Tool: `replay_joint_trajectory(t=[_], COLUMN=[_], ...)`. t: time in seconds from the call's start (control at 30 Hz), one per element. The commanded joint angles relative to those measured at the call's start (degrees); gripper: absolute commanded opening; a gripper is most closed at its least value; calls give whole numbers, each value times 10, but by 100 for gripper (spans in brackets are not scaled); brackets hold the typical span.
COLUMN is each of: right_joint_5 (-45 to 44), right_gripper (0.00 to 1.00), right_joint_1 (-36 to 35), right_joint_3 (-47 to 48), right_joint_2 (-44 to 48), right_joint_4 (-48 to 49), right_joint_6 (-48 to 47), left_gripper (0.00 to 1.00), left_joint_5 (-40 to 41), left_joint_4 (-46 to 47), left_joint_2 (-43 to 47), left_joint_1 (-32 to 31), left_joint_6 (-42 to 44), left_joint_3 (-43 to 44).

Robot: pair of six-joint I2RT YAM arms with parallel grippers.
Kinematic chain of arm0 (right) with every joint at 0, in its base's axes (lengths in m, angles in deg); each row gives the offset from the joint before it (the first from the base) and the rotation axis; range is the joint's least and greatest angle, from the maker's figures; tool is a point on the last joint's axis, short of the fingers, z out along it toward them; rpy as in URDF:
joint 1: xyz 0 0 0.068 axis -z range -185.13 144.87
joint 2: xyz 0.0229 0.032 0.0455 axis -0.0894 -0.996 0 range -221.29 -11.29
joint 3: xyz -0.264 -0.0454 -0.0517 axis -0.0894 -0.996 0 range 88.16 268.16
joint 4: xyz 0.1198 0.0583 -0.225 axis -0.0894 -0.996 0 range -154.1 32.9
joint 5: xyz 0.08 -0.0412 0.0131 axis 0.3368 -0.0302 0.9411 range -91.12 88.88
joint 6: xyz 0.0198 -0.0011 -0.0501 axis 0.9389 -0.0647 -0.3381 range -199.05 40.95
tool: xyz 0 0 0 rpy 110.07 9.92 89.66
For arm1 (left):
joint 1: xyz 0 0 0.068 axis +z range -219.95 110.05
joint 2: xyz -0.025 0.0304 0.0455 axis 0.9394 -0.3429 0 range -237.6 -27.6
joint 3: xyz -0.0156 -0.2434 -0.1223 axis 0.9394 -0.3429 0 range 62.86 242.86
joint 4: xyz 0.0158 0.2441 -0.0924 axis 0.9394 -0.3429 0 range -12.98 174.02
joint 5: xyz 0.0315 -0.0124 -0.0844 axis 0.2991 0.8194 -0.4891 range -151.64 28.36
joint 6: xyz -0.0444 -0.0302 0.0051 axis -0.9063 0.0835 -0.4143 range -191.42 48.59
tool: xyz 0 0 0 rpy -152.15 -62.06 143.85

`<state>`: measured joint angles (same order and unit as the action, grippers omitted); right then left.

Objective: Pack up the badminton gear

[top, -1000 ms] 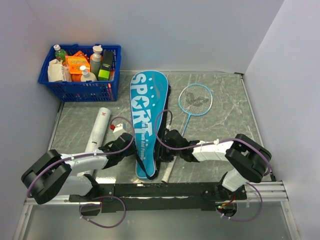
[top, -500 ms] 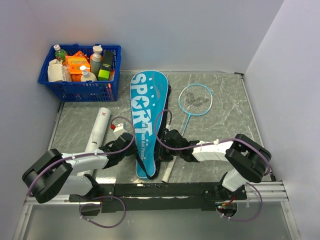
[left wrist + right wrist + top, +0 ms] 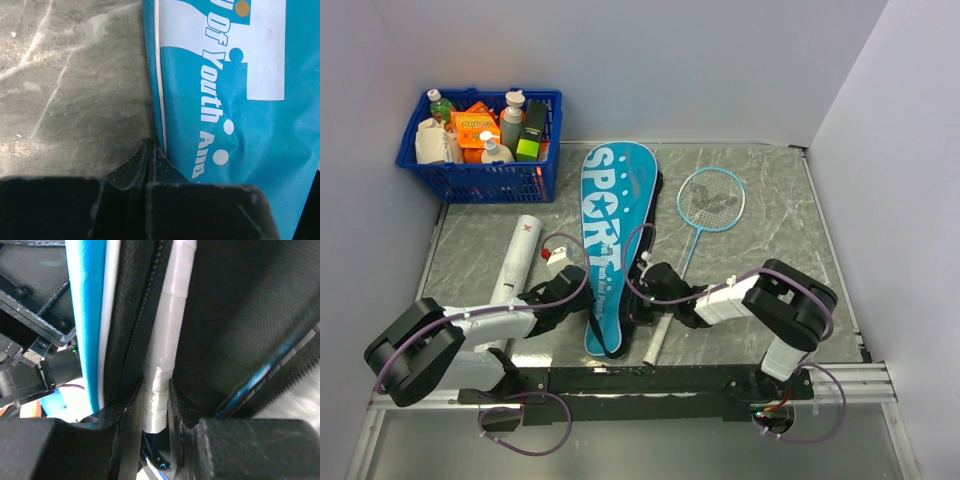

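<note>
The teal "SPORT" cover (image 3: 613, 235) lies lengthwise mid-table. The racket's light-blue head (image 3: 711, 199) rests to its right, and the white handle (image 3: 654, 343) pokes out by the cover's lower right edge. My right gripper (image 3: 644, 303) is shut on another racket's handle (image 3: 167, 335), inside the cover's black zipper edge (image 3: 142, 315); its own view shows it around the handle (image 3: 156, 390). My left gripper (image 3: 578, 297) is shut at the cover's left edge (image 3: 159, 100), seemingly pinching it; it also shows in its own view (image 3: 150, 147). The long white tube (image 3: 517, 255) lies to the left. No shuttlecocks show.
A blue basket (image 3: 480, 180) of bottles and boxes stands at the back left corner. Grey walls close the table at the back and right. The arms' base rail (image 3: 640, 380) runs along the near edge.
My right arm has swung left with the handle, folding its elbow inward. The cover's lower end has shifted a little to the left. The left gripper has stayed at the cover's edge.
</note>
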<state>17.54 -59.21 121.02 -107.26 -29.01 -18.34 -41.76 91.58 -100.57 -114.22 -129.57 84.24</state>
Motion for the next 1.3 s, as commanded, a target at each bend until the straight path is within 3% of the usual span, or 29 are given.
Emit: replay_joint_trajectory(t=[0.0,0.17,0.33,0.47,0.63,0.77,0.9,1.03,1.17,1.27], right_joint_5=[42,61,15,-52,-149,-253,-273,-252,-226,-210], right_gripper=[7,20,38,49,55,63,64,64,64,65], right_joint_1=[-21,-21,-16,-16,-15,-1,56,143,202,224], right_joint_3=[5,-16,-32,-13,39,87,100,98,102,110], right_joint_2=[-25,-38,26,107,219,283,312,303,281,259], right_joint_4=[117,174,102,-71,-278,-437,-513,-524,-513,-504], right_joint_6=[17,38,13,-42,-99,-132,-165,-203,-222,-233], left_gripper=[1,1,3,4,3,6,18,30,51,59], left_joint_5=[-30,-30,-3,18,42,84,101,40,19,39], left_joint_4=[-32,-38,-73,-107,-145,-225,-267,-241,-247,-251], left_joint_2=[-7,5,32,55,118,176,215,206,109,35], left_joint_1=[-2,-2,-2,-2,-2,-2,-3,-4,-46,-87], left_joint_6=[-1,-3,2,6,1,8,61,143,203,228], left_joint_3=[-17,-18,-13,-6,2,39,96,156,258,312])
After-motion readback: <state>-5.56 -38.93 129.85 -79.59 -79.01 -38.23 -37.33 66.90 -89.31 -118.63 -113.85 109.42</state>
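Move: The right gripper holds the wrapped handle of a racket inside the bag's near end. From it, the join of the loose racket's shaft and handle lies about 15 cm right, 5 cm ahead and a few cm lower; the bag's middle is some 20 cm ahead and 4 cm left. From the left gripper, shut on the bag's left edge, that join is about 27 cm right and level, while the bag's middle is 14 cm ahead and 8 cm right. Tuck the handle about 1 cm farther left into the bag, then open the right gripper wide, draw it out rightwards and arc up and forward over to the loose racket's shaft, sinking at the end with the fingers tipped more downward. Meanwhile drag the bag's edge some 4 cm left with the left fingers shut, then let go, lift about 16 cm while opening them halfway, and swing back right. ##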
